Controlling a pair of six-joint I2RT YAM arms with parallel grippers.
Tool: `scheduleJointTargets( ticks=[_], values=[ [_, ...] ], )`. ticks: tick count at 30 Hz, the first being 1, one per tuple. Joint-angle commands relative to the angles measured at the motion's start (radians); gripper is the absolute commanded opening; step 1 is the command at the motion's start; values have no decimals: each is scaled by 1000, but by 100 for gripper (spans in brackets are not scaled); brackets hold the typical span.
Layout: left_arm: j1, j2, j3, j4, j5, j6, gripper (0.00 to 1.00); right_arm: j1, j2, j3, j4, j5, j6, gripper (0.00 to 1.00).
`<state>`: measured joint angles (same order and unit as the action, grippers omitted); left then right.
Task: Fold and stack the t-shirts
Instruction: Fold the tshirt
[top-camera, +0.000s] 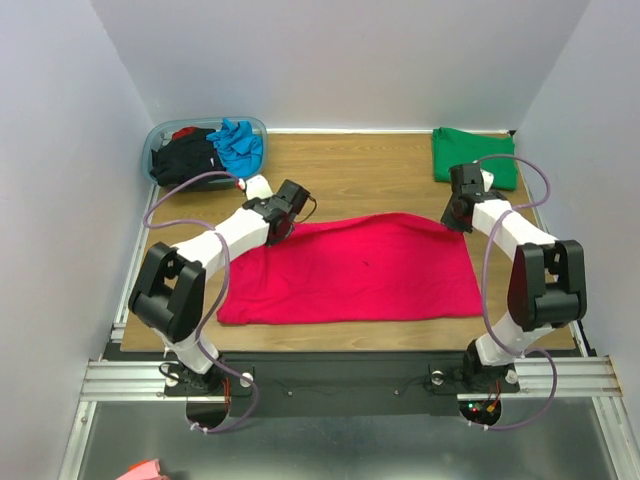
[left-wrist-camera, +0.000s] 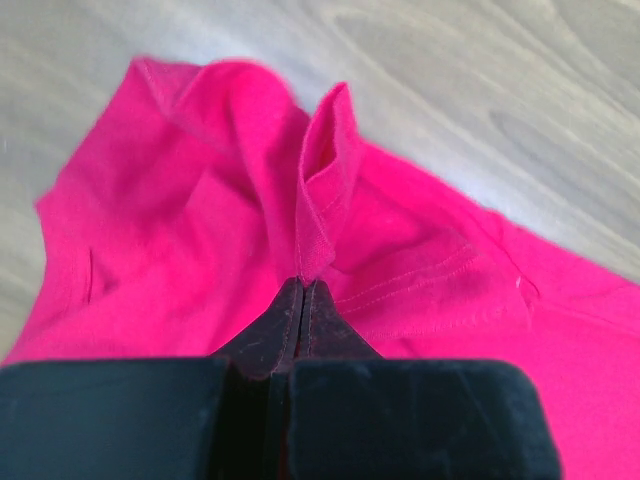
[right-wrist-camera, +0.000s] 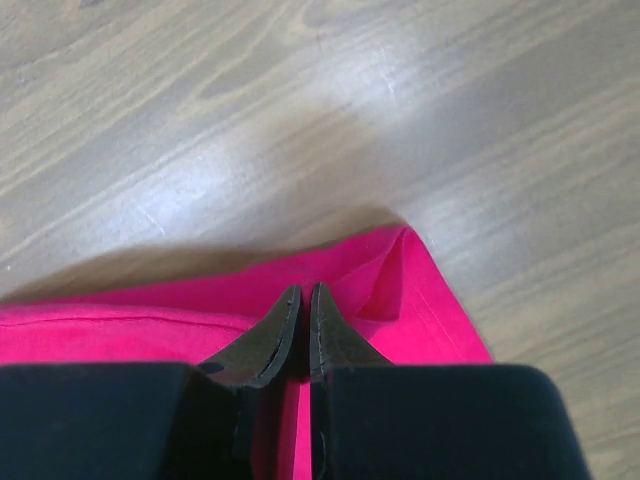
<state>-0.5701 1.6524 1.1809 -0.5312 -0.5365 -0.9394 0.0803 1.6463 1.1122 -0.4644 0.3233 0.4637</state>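
A magenta-red t-shirt (top-camera: 360, 270) lies spread across the middle of the wooden table (top-camera: 350, 175). My left gripper (top-camera: 279, 231) is shut on a raised ridge of this shirt (left-wrist-camera: 180, 250) at its upper left edge, with cloth standing up from the fingertips (left-wrist-camera: 303, 283). My right gripper (top-camera: 451, 224) is shut on the shirt's upper right corner (right-wrist-camera: 420, 300), and pink cloth shows in the thin gap between its jaws. A folded green t-shirt (top-camera: 472, 155) lies at the back right. A black t-shirt (top-camera: 190, 158) and a turquoise-blue t-shirt (top-camera: 240, 145) are bunched in the tub.
The translucent bluish tub (top-camera: 157, 135) stands at the back left corner, close behind my left arm. White walls close in the table on the left, back and right. Bare wood shows between the magenta shirt and the back wall.
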Motion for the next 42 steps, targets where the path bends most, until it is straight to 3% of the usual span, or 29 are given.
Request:
scheduleJointTargets(
  ticks=[1, 12, 18, 32, 34, 35, 36, 39, 42],
  values=[
    [-59, -91, -62, -85, -71, -154, 0, 7, -91, -34, 24, 11, 10, 0],
    [-148, -235, -205, -236, -86, -337, 0, 6, -210, -120, 18, 54, 1, 1],
    [-174, -347, -259, -250, -76, -366, 0, 7, -243, -149, 12, 53, -2, 0],
    [-275, -391, -362, -280, -20, -450, 0, 7, -281, -233, 3, 86, 10, 1],
    [-289, -402, -398, -277, -4, -460, 14, 7, -283, -245, -2, 100, 18, 1],
    [-297, -408, -411, -271, 19, -470, 23, 6, -287, -250, -6, 99, 23, 7],
    [-319, -423, -426, -271, 27, -475, 46, 7, -290, -262, -19, 99, 36, 10],
    [-358, -460, -422, -291, 46, -490, 67, 6, -321, -285, -49, 111, 68, 32],
    [-393, -497, -399, -335, 41, -506, 68, 7, -359, -285, -80, 129, 85, 51]
  ],
)
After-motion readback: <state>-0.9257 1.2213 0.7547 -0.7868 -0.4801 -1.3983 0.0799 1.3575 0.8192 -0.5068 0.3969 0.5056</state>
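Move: Both hands already hold the red t-shirt's far edge just off the table. For the left hand, the laying-down place on the shirt's near half is about 17 cm back and 8 below; the laundry basket is roughly 28 cm ahead, 27 left. For the right hand, its place is some 9 cm back, 2 right, 5 below; the green t-shirt is about 23 cm ahead, 6 right. Both hands carry the shirt's held edge back over its near half, left 18 cm, right 9, then open. ##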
